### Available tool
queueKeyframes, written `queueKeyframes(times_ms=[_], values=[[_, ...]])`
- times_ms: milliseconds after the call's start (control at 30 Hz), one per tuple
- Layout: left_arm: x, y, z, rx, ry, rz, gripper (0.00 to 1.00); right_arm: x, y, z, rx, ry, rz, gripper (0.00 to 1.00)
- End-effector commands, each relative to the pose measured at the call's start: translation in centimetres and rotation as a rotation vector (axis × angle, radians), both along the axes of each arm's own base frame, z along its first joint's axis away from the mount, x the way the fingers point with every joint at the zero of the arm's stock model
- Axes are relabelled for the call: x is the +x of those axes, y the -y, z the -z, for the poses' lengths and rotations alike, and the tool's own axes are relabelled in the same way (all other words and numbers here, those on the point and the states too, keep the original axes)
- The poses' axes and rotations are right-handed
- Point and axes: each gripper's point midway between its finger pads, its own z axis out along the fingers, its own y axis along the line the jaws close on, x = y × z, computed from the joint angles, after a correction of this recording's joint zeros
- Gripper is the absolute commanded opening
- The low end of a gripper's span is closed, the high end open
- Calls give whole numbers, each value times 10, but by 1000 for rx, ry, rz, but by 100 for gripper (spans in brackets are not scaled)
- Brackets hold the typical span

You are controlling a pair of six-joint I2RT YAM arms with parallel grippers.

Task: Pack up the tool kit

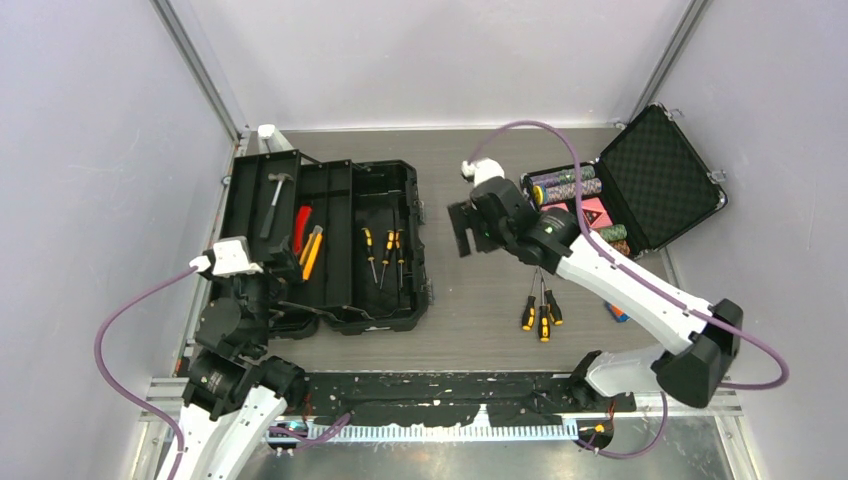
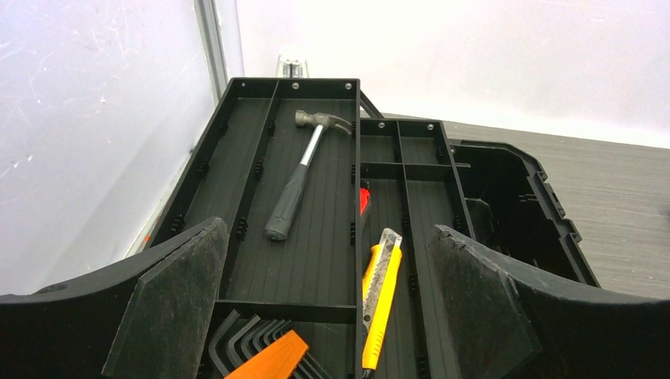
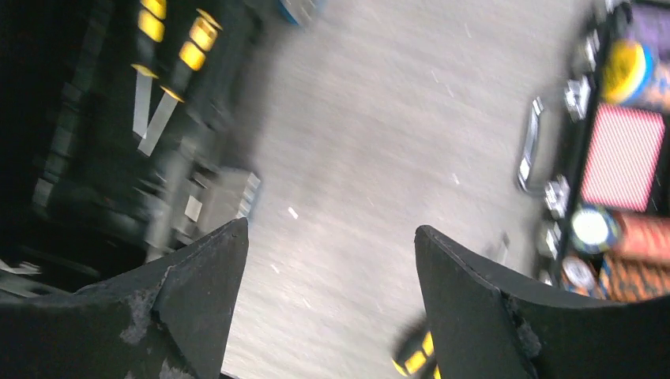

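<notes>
The black tool kit [image 1: 420, 215] lies open at the left of the table. Its tray [image 2: 237, 150] holds a hammer [image 2: 304, 170], red pliers [image 1: 300, 230] and a yellow utility knife [image 2: 381, 300]. Three yellow-black screwdrivers [image 1: 385, 255] lie in its main bin. Three more screwdrivers [image 1: 540, 312] lie on the table to the right. My left gripper [image 2: 325, 237] hangs open over the tray's near end, empty. My right gripper [image 1: 465, 228] stands open and empty above bare table just right of the kit [image 3: 95, 197], with one loose screwdriver [image 3: 415, 357] by its right finger.
A foam-lined black case [image 1: 650, 175] with poker chips stands open at the back right. Hex keys in an orange holder [image 2: 265, 355] lie in the tray's near compartment. Walls close in the left, back and right sides.
</notes>
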Motion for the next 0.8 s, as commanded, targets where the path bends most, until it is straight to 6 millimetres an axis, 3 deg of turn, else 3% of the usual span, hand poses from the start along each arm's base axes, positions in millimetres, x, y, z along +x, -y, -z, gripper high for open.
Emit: queueKeyframes(times_ms=[0,133,333,433,767], values=[[0,-6,-14,-19,70,-35,99,-43,75,57,-194,-171,81,83],[3,-7,-11,-11,68,-46,99,-69,109,102,-187,-325,196,84],[7,-7,-5,-3,56,-53,99,-98,132,165,-124,-531,308,85],[9,-7,-4,-1,57,-56,99,-102,132,186,-82,-606,328,84],[11,-7,0,9,53,-63,99,-103,114,221,0,-803,335,81]])
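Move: The leftmost screwdriver's handle lies roughly 11 cm back, 15 cm right and 25 cm below the right gripper. The middle screwdriver's handle is some 3 cm right of it and 1 cm nearer the base, and the rightmost's about 6 cm right of it and 3 cm farther out. The poker case is about 11 cm ahead of the right gripper and 29 cm to its right. From the left gripper that leftmost handle is about 47 cm right and 4 cm back. Bring the right gripper, fingers still open, down about 21 cm while sweeping it right and back towards the three screwdriver handles. Tip the fingers some 40 degrees until they point almost straight down, turning clockwise a little on the way. Finish with a small 2 cm drift left and forward as it sinks just above the leftmost handle, not yet touching. ##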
